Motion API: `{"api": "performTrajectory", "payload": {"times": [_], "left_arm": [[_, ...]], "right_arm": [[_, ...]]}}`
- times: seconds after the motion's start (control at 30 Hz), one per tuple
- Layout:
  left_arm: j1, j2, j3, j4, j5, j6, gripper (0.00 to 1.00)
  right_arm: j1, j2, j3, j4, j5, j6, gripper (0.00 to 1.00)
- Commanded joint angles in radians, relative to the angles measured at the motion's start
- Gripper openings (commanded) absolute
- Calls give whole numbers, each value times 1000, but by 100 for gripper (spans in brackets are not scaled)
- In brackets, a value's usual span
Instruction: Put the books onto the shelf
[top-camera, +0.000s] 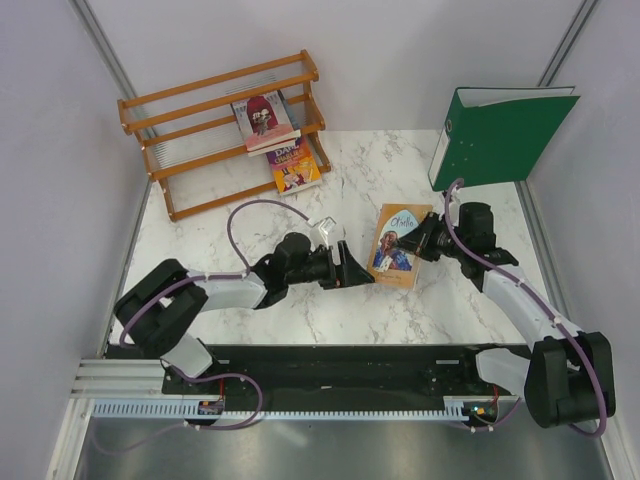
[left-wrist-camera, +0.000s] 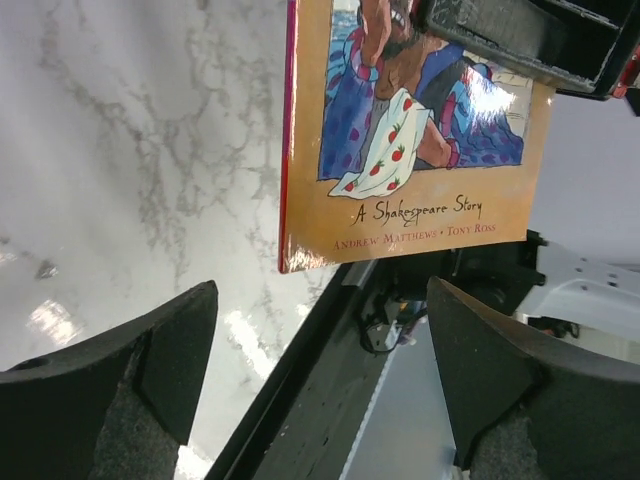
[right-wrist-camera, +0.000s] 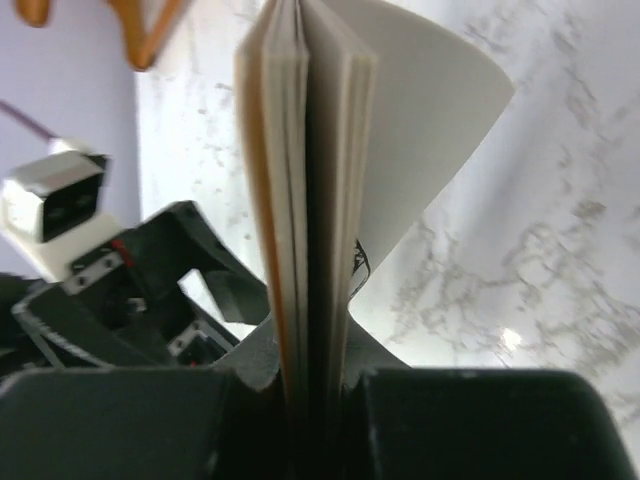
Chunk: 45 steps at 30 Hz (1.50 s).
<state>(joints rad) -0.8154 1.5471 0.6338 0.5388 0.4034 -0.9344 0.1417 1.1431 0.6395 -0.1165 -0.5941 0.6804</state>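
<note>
An orange-brown book (top-camera: 400, 245) with a picture cover is pinched at its right edge by my right gripper (top-camera: 428, 243), which is shut on it. In the right wrist view I look along the book's (right-wrist-camera: 300, 190) page edges, which fan apart above the closed gripper (right-wrist-camera: 310, 385). My left gripper (top-camera: 347, 268) stands open just left of this book; in its wrist view the cover (left-wrist-camera: 420, 190) hangs beyond the open gripper (left-wrist-camera: 320, 380), untouched. The wooden shelf (top-camera: 190, 135) at the far left carries a pink-maroon book (top-camera: 262, 120). A yellow-purple book (top-camera: 293, 166) lies at its foot.
A big green ring binder (top-camera: 500, 135) stands upright at the back right, close behind the right arm. Grey walls close in the marble table (top-camera: 250, 330) on three sides. The black base rail (top-camera: 340, 375) runs along the near edge.
</note>
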Motion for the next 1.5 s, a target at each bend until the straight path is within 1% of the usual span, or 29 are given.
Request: {"api": "performTrajectory", "payload": {"times": [0.0,0.03,0.17,0.23,0.27,0.33,0.43,0.47,0.53,0.57,0.6,0.63,0.67,0.7,0.73,0.8,0.83,0.9,0.97,1.07,1.1,1.17,1.2,1.23,1.3,1.37,1.47], "left_arm": [[-1,77,-28,392,71,-99,88],[-1,90,-34,455,78,-110,87],[-1,128,-37,541,74,-139,81],[1,137,-29,547,71,-138,76],[1,136,-26,537,69,-132,71],[-1,133,-16,524,64,-126,66],[-1,122,1,492,60,-112,49],[1,120,6,486,61,-110,37],[-1,120,23,468,74,-109,18],[-1,119,27,460,75,-110,2],[-1,116,30,446,75,-112,2],[1,108,29,440,75,-113,2],[-1,102,29,426,74,-112,2],[-1,91,21,408,65,-110,2],[2,71,12,400,58,-110,2],[8,48,-28,398,37,-115,2],[24,29,-42,401,32,-127,2],[44,15,-90,441,35,-155,2],[84,16,-140,490,63,-179,2],[159,42,-212,625,107,-253,2],[180,51,-226,706,124,-291,2],[252,91,-253,775,184,-323,2],[307,103,-258,805,204,-346,2],[333,119,-261,838,236,-357,2],[396,159,-263,874,273,-374,2],[424,192,-232,876,337,-373,2],[461,231,-200,888,380,-382,2]], "right_arm": [[1,-59,-20,231,-119,102,9],[1,-62,-26,253,-131,113,9],[1,-72,-40,285,-159,127,9],[-1,-71,-44,301,-173,136,10],[1,-71,-47,308,-179,142,9],[1,-68,-52,328,-191,149,10],[-1,-71,-60,334,-196,150,10],[1,-74,-64,336,-193,150,10],[1,-75,-69,334,-187,150,10],[1,-77,-69,331,-179,150,10],[1,-74,-69,328,-174,151,11],[1,-71,-67,327,-170,150,13],[1,-71,-66,318,-153,146,30],[1,-71,-64,307,-141,140,41],[1,-74,-60,293,-128,134,58],[1,-77,-41,272,-95,113,69],[-1,-75,-32,249,-82,104,76],[1,-68,8,222,-36,79,83],[-1,-56,37,201,-7,73,85],[-1,-28,101,176,26,73,85],[-1,-20,118,176,31,73,86],[1,-25,118,178,40,77,86],[1,-32,106,196,56,91,86],[-1,-43,85,222,57,106,86],[1,-72,11,297,66,136,87],[-1,-72,-26,314,70,131,88],[1,-34,-20,313,54,116,88]]}}
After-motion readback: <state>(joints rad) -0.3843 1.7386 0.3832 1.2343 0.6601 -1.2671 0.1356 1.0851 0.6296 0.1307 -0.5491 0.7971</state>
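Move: Othello hangs in my right hand, its middle only about 2 cm left of the right hand point. From my open left hand, that middle is some 9 cm right, 6 cm ahead and about 2 cm higher. Charlie stands at the shelf's front about 25 cm ahead and 15 cm left of my left hand, with the shelf about 32 cm ahead and 27 cm left. The green binder is roughly 16 cm ahead and 17 cm right of my right hand. I pass Othello across: my right hand still grips its page side and lifts it about 4 cm, while my left slides in 2 cm rightward and up, fingertips tipping up some 15 degrees, and pinches the spine side near the bottom. Then my right opens, lets go and rises clear with a little forward reach, and my left carries the book about 12 cm left, forward and down towards the shelf. ##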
